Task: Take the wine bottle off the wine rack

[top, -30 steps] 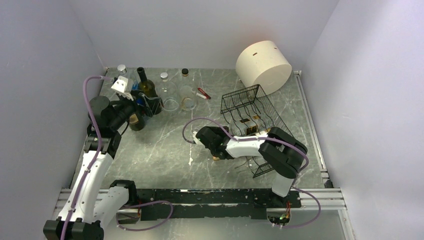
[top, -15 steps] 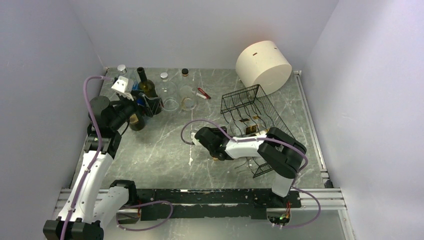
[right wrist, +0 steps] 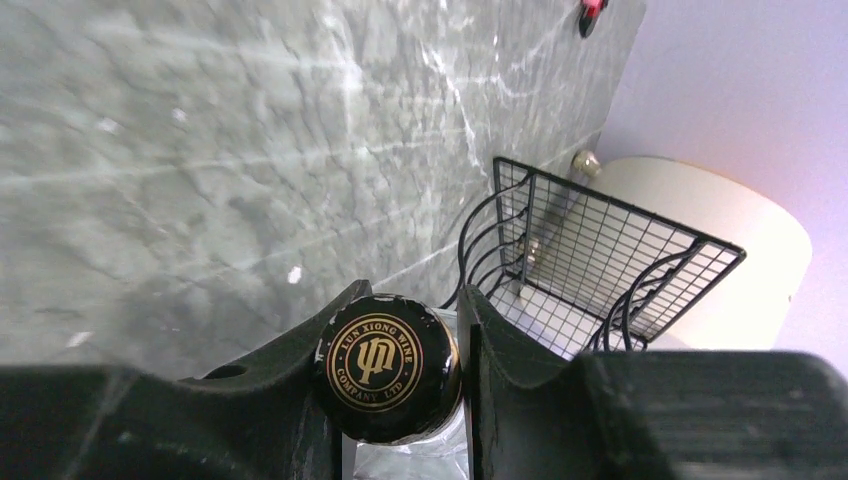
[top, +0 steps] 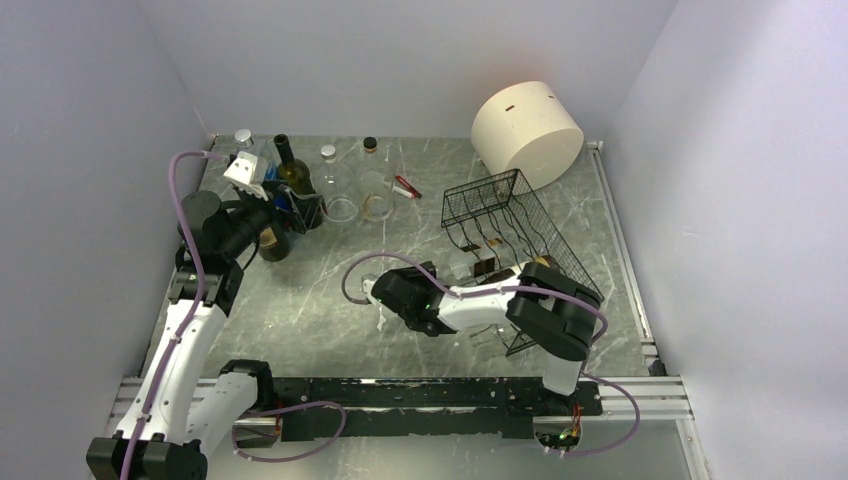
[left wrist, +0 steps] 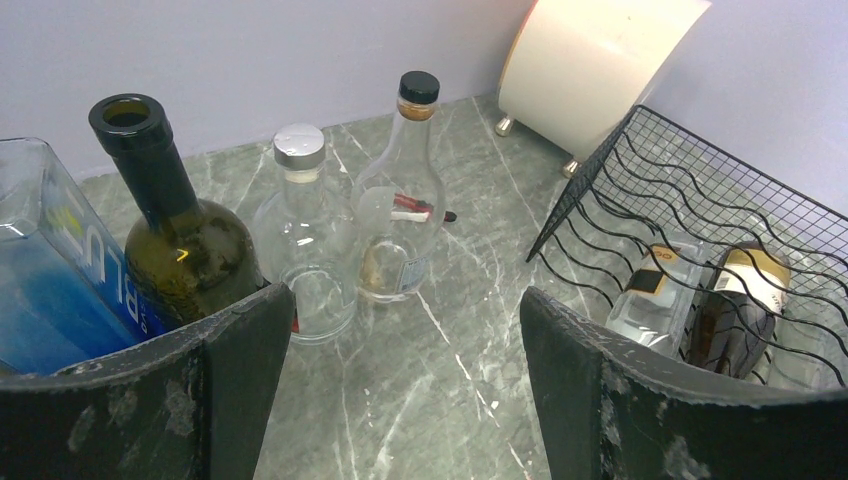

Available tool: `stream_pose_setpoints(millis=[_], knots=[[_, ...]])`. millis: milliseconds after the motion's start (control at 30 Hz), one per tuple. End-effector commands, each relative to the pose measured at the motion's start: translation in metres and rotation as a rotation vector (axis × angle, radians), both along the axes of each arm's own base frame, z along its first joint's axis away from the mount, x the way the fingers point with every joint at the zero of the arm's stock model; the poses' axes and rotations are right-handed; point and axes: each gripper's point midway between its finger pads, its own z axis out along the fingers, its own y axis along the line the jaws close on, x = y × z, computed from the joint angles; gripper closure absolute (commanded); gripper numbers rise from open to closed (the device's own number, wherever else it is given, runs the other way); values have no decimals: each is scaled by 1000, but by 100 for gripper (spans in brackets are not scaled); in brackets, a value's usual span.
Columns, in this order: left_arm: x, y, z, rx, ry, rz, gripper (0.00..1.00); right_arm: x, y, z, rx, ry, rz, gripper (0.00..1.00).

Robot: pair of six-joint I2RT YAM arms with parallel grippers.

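Observation:
In the right wrist view my right gripper point(right wrist: 400, 375) is shut on the wine bottle point(right wrist: 385, 365), its fingers clamped on either side of the black, gold-printed cap; clear glass shows below it. Behind it stands the black wire wine rack point(right wrist: 590, 250). From above, the right gripper point(top: 432, 305) sits just left of the wine rack point(top: 500, 215), most of the bottle showing just behind its forearm. In the left wrist view the wine rack point(left wrist: 690, 200) holds a clear bottle and a dark one. My left gripper point(left wrist: 405, 380) is open and empty, far left by standing bottles.
A dark green bottle point(left wrist: 170, 240), a blue-labelled clear bottle point(left wrist: 45, 270) and two small clear bottles point(left wrist: 300, 240) stand at the back left. A large cream cylinder point(top: 527, 132) lies behind the rack. Walls close in on three sides.
My right gripper has shut on the bottle's cap and drawn back to the left and nearer, pulling the bottle along the rack. The left arm has not moved.

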Motion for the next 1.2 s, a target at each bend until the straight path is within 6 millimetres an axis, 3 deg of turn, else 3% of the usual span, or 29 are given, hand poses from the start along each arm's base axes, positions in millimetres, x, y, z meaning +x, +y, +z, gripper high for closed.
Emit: stream_pose_setpoints(millis=[0,167,500,767,1000,1067,1167], knots=[[1,0,7,7,-22,7,13,-11,35,19,169,-30,-9,91],[0,-1,6,6,-20,3,12,-24,60,45,248,-20,3,100],[0,-1,7,4,-22,3,12,-55,110,117,611,89,51,100],[1,-1,5,2,-13,-1,12,-74,128,183,998,180,87,100],[1,-1,5,2,-12,0,12,-77,134,220,1219,209,97,100],[1,-2,5,2,-12,-2,12,-76,132,224,1295,239,100,100],[0,-3,4,6,-12,-12,10,-67,125,214,1344,249,44,100]])
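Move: The right hand already grips the clear bottle by its black-capped neck, the body still in the wine rack, whose middle lies about 18 cm to the right and 5 cm ahead. It is carried towards the standing bottles: the front dark bottle is some 34 cm left and 9 cm ahead, the silver-capped bottle about 20 cm left and 17 cm ahead. From the left hand the front dark bottle lies roughly 11 cm left, 6 cm ahead and 16 cm below. Keeping its grip on the capped neck, the right hand first draws the clear bottle mainly left and a little back, out of the rack, then climbs more steeply while still going left and back, ending about 18 cm higher and 12 cm farther left on the side of the front dark bottle. Along the way the wrist rolls its left side up by some 60 degrees and tips down about 15, swinging the neck end up to bring the bottle from lying towards upright. ##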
